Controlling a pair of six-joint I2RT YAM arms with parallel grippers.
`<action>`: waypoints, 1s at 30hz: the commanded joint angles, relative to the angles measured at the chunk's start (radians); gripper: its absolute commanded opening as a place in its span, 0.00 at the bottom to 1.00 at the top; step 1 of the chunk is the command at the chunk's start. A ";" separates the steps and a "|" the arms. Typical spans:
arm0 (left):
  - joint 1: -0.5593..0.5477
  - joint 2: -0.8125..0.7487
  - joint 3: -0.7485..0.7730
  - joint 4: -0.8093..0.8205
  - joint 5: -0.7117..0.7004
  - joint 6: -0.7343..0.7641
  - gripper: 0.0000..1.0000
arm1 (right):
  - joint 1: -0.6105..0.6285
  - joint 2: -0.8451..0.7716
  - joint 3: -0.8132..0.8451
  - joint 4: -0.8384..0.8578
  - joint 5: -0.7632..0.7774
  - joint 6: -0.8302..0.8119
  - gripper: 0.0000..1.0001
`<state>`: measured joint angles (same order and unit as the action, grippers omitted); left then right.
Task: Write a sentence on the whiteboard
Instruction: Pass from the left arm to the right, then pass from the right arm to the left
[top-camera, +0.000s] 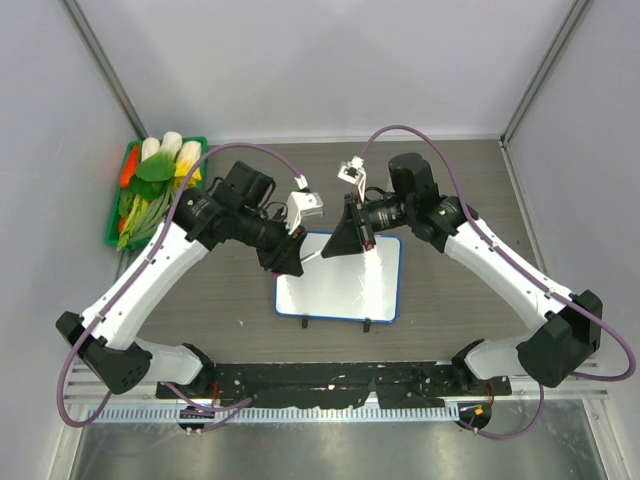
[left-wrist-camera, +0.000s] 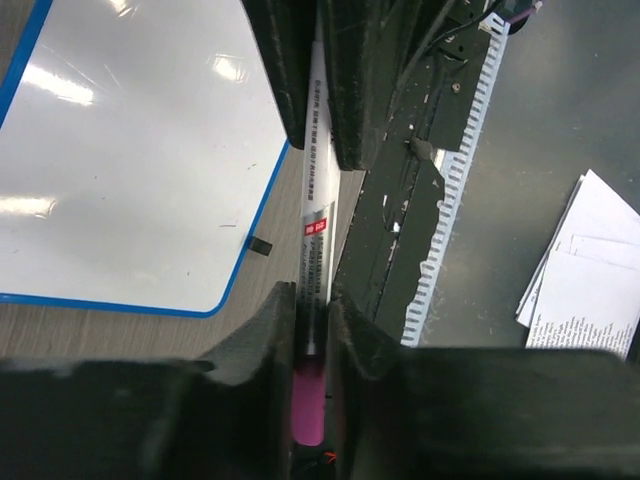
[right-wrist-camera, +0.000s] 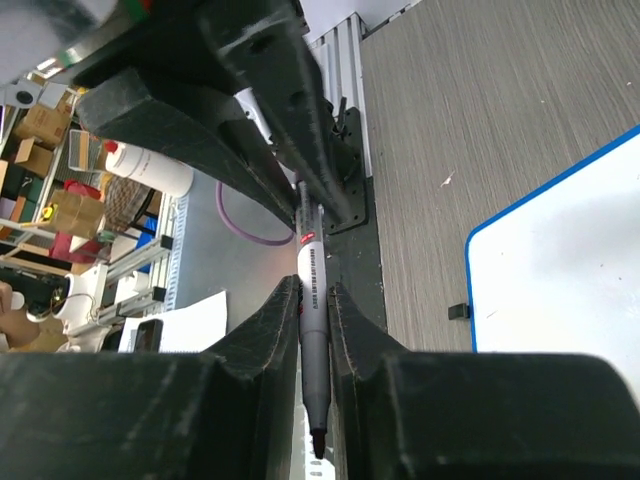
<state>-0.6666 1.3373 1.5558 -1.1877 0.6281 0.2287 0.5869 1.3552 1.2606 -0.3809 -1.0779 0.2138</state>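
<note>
The whiteboard (top-camera: 340, 280) lies flat at the table's middle, white with a thin blue rim. Its face shows no writing, so the sentence is not yet written. Above its far edge a grey-white marker (top-camera: 313, 256) spans between both grippers. My left gripper (top-camera: 297, 255) is shut on the marker's pink end (left-wrist-camera: 308, 400). My right gripper (top-camera: 335, 246) is shut on the barrel (right-wrist-camera: 311, 280) near the bare dark tip (right-wrist-camera: 318, 440), which points back toward its wrist. The board's corner shows in the left wrist view (left-wrist-camera: 130, 150) and the right wrist view (right-wrist-camera: 570, 260).
A green basket (top-camera: 110, 228) of vegetables stands at the far left. A black base rail (top-camera: 330, 378) runs along the near edge. Loose printed papers (left-wrist-camera: 590, 270) lie beyond the table's edge. Two black clip feet (top-camera: 304, 320) sit on the board's near rim.
</note>
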 joint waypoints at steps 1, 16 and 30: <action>-0.002 -0.036 -0.010 0.049 -0.039 -0.023 0.41 | 0.008 -0.034 -0.024 0.077 0.073 0.019 0.01; 0.033 -0.306 -0.132 0.528 -0.713 -0.555 1.00 | 0.005 -0.221 -0.207 0.347 0.643 0.312 0.01; 0.045 -0.155 -0.310 1.244 -0.161 -1.060 1.00 | -0.001 -0.645 -0.785 1.088 1.234 0.919 0.01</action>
<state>-0.6247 1.1275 1.2636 -0.2790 0.2775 -0.6380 0.5869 0.7235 0.5274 0.4141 -0.0036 0.9310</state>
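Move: The marker runs between my hands, pinched by both. Its middle is about 4 cm right of my left hand, 1 cm ahead and 1 cm above, and about 4 cm left of my right hand, 1 cm back and 1 cm below. The whiteboard's middle is some 13 cm ahead, 9 cm right and 25 cm below my left hand. The white bottle stands roughly 26 cm ahead, 14 cm right and 20 cm below my right hand. I open my left fingers wide off the purple end of the marker and draw that hand forward and up about 10 cm each, turning it counter-clockwise, then swing it back rightward. My right hand keeps its pinch near the nib end, dips slightly while going forward, then carries the marker some 10 cm right, turning about 60 degrees clockwise and tipping its fingers up. ##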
